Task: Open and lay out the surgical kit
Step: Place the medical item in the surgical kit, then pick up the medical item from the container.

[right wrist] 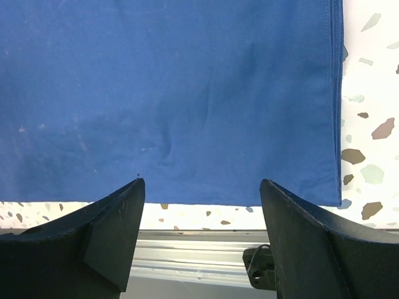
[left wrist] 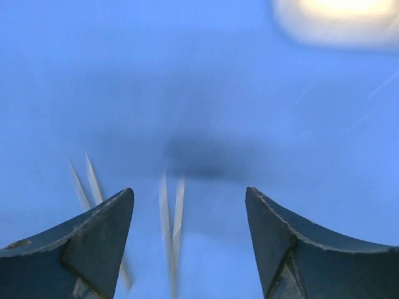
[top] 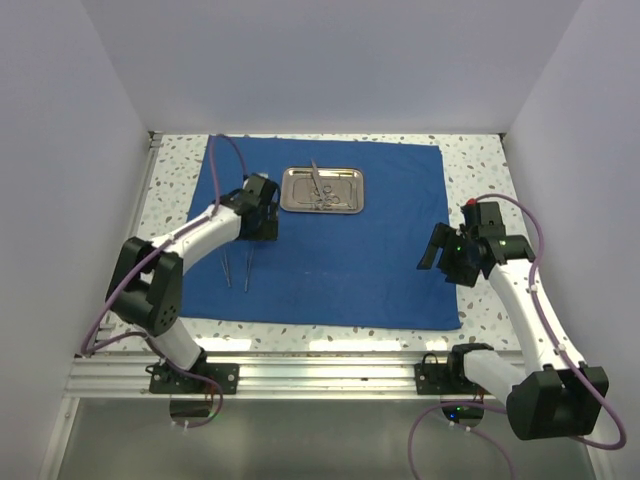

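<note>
The royal-blue cloth [top: 340, 250] lies spread flat on the table. The steel tray [top: 322, 190] sits on its far middle and holds scissors and other silver instruments [top: 320, 192]. Two slim silver tweezers [top: 226, 268] [top: 248, 270] lie side by side on the cloth at the near left. My left gripper [top: 262, 228] hovers open and empty just beyond them. In the blurred left wrist view one pair [left wrist: 169, 230] lies between the open fingers and the other [left wrist: 87, 184] by the left finger. My right gripper [top: 440, 260] is open and empty over the cloth's near right [right wrist: 174, 93].
Speckled tabletop [top: 480, 170] borders the cloth. An aluminium rail [top: 320, 370] runs along the near edge and also shows in the right wrist view [right wrist: 187, 261]. White walls close in the left, right and back.
</note>
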You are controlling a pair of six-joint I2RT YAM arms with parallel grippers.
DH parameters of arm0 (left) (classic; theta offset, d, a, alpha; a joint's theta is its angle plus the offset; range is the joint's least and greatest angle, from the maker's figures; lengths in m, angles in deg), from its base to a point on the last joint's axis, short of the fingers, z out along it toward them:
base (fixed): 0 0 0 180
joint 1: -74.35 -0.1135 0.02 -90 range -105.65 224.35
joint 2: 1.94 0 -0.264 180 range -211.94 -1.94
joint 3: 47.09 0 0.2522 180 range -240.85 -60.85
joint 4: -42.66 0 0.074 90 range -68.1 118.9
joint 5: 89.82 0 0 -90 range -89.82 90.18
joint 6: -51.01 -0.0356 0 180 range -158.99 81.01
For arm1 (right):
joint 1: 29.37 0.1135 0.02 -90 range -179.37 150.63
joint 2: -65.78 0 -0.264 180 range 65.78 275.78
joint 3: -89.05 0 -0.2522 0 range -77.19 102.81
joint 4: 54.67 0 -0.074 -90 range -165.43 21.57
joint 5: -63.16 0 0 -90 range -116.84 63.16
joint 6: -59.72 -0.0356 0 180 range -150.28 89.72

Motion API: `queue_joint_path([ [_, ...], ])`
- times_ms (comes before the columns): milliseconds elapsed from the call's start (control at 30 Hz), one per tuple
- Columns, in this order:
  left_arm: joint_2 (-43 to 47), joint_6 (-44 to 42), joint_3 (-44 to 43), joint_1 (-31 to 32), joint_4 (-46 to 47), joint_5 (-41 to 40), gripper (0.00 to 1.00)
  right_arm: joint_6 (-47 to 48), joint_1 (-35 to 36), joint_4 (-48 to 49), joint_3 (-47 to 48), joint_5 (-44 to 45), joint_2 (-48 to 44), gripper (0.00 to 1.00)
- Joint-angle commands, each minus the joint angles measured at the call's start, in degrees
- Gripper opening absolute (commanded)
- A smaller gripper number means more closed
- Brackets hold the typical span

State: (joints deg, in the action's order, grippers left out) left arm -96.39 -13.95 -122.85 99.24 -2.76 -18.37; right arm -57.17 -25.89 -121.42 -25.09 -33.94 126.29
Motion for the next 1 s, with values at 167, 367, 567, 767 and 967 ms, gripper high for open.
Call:
queue_joint_path([
  [167,-19.32,-1.04,-32.90,0.17,0.20,1.05,0.67,0.35,0.29,-2.02,1.25,0.24,-1.45,0.78],
  [367,-35.15,-0.34,-52.06,0.17,-3.58,2.54,0.63,-0.18,0.29,-5.01,2.92,3.13,-3.03,0.78],
  [567,-46.68,-0.43,-65.08,0.16,-5.34,6.24,0.63,-1.14,0.21,-6.51,3.27,4.54,-3.47,0.79],
  [767,-48.72,0.01,-64.65,0.16,-2.71,7.74,0.63,-1.41,0.21,-7.04,3.45,5.42,-2.59,0.79],
  [967,-50.21,-1.48,-64.21,0.25,-3.32,6.95,0.55,-1.41,0.21,-6.51,3.45,5.51,-1.28,0.79],
])
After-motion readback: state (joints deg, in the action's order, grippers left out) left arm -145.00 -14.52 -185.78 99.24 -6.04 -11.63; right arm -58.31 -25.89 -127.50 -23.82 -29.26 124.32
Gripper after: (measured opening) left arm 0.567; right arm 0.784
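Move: My open left hand is aiming for the thin tweezers in the metal tray, about 23 cm ahead, 14 cm to its right and 5 cm lower. The tray's middle lies some 22 cm ahead and 17 cm right, with the scissors about 25 cm ahead and 16 cm right. The nearer laid-out tweezers rest about 5 cm behind and 2 cm left of the hand. From my right hand the tray tweezers are roughly 34 cm ahead and 27 cm left, 12 cm lower. I swing my left hand forward some 22 cm and about 12 cm to the right, away from the tweezers on the cloth, rising about 7 cm in an arc and then dropping 10 cm into place low over the tray's left half. My fingers narrow partway, ending astride the tray tweezers' left side, not shut. My empty right hand drifts back about 2 cm. ##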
